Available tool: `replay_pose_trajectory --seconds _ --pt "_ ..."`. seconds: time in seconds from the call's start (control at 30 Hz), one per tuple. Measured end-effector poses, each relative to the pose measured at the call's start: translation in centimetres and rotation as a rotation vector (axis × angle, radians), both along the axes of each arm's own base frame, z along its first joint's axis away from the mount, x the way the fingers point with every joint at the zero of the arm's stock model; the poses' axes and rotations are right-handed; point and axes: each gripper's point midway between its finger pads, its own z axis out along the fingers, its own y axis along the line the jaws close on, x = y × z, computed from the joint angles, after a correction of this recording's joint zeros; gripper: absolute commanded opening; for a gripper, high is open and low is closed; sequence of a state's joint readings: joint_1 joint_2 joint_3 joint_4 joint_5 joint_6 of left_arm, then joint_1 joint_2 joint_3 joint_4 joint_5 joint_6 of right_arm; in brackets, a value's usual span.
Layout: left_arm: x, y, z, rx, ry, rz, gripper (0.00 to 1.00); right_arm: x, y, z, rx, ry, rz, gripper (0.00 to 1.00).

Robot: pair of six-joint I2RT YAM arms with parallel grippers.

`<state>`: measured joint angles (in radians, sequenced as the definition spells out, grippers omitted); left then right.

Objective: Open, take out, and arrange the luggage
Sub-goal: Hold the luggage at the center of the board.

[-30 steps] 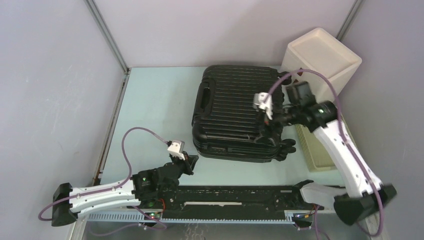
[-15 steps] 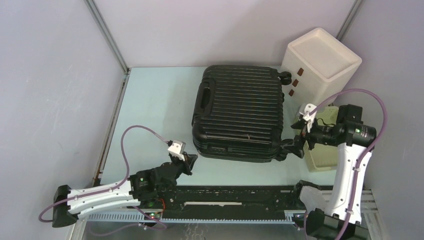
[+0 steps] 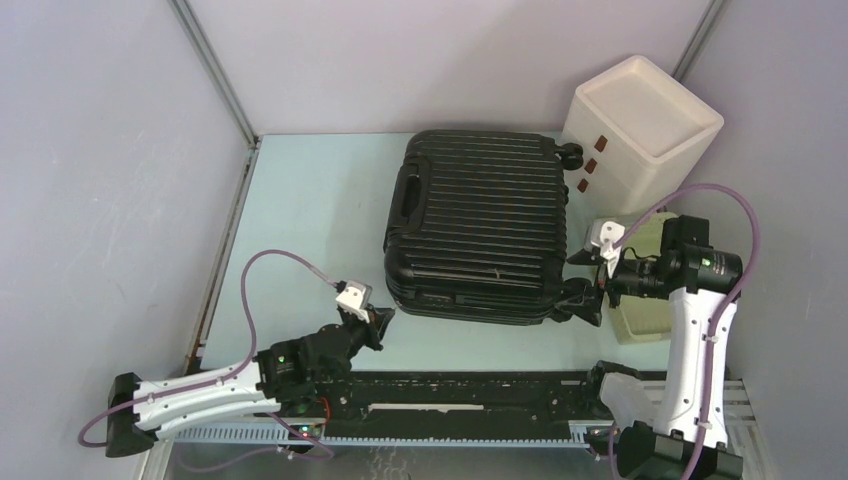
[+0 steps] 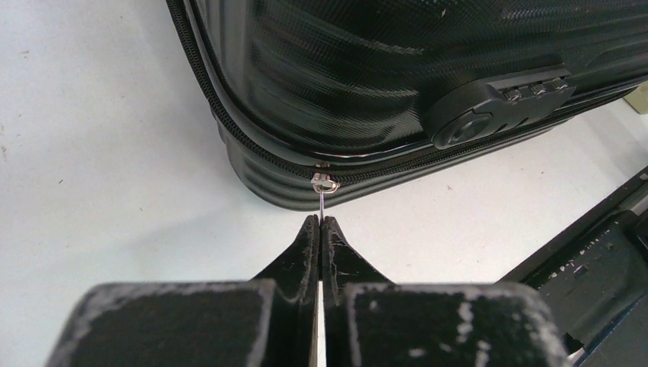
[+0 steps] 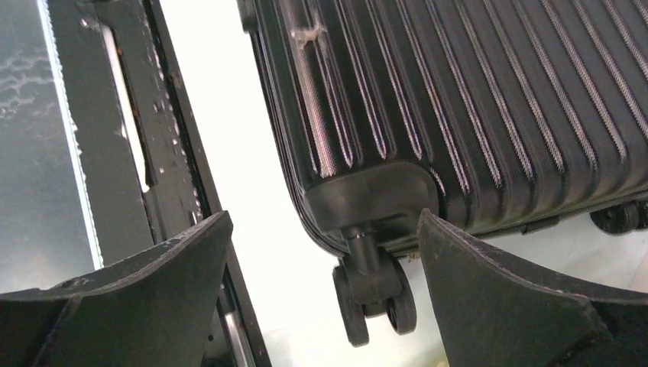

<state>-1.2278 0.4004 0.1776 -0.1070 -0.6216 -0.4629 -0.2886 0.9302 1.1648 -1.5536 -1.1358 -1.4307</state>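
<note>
The luggage is a black ribbed hard-shell suitcase lying flat and zipped shut in the middle of the table. My left gripper is at its near left corner, shut on the thin metal zipper pull, which runs from the slider into my closed tips. My right gripper is open beside the near right corner, its wide jaws on either side of the corner's double wheel without touching it. The ribbed shell fills the upper right of the right wrist view.
A white three-drawer box stands at the back right, close to the suitcase's far wheel. A pale yellow basket lies under my right arm. A black rail runs along the near table edge. Walls close the left and back.
My right arm has swung from above the suitcase's right side out to its near right wheel, jaws staying open. The left gripper has stayed on the zipper pull.
</note>
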Motion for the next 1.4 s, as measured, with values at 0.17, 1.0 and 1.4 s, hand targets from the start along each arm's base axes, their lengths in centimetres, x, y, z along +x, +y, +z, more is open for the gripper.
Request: replay_pose_trajectory --seconds 0.17,1.0,1.4 --pt "0.2 0.0 -0.1 0.005 0.003 0.002 0.00 0.1 -1.6 -1.7 -0.123 0.025 -0.019 0.98" --pt "0.2 -0.4 -0.7 0.003 0.005 -0.022 0.00 1.9 -2.1 -6.2 -0.375 0.167 0.085 0.77" --pt "0.4 -0.3 -1.2 -0.007 0.020 0.003 0.00 2.4 -2.3 -7.9 -0.507 0.072 0.141 0.37"
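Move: The luggage's near right wheel, on the upper shell, sits about 8 cm below the right hand, some 2 cm ahead and 2 cm to its right. The luggage's middle is roughly 14 cm ahead, 12 cm left and 14 cm below the right hand; its far right wheel is about 24 cm straight beyond the near one. The basket lies some 8 cm ahead, 18 cm right and well below, 22 cm. From the left hand, the near wheel is about 33 cm right, 4 cm ahead, 7 cm higher. The right hand sinks about 8 cm onto the luggage's near right wheel, first swinging some 4 cm right as it drops, then working back a little left and a couple of centimetres forward, while the wrist tips its left-pointing fingers some 30 degrees more steeply down. Only in the last stretch do the wide-open fingers close to about half, coming against the wheel housing from both sides, while the left hand keeps its pinch on the zipper pull at the near left corner and settles about 1 cm. ##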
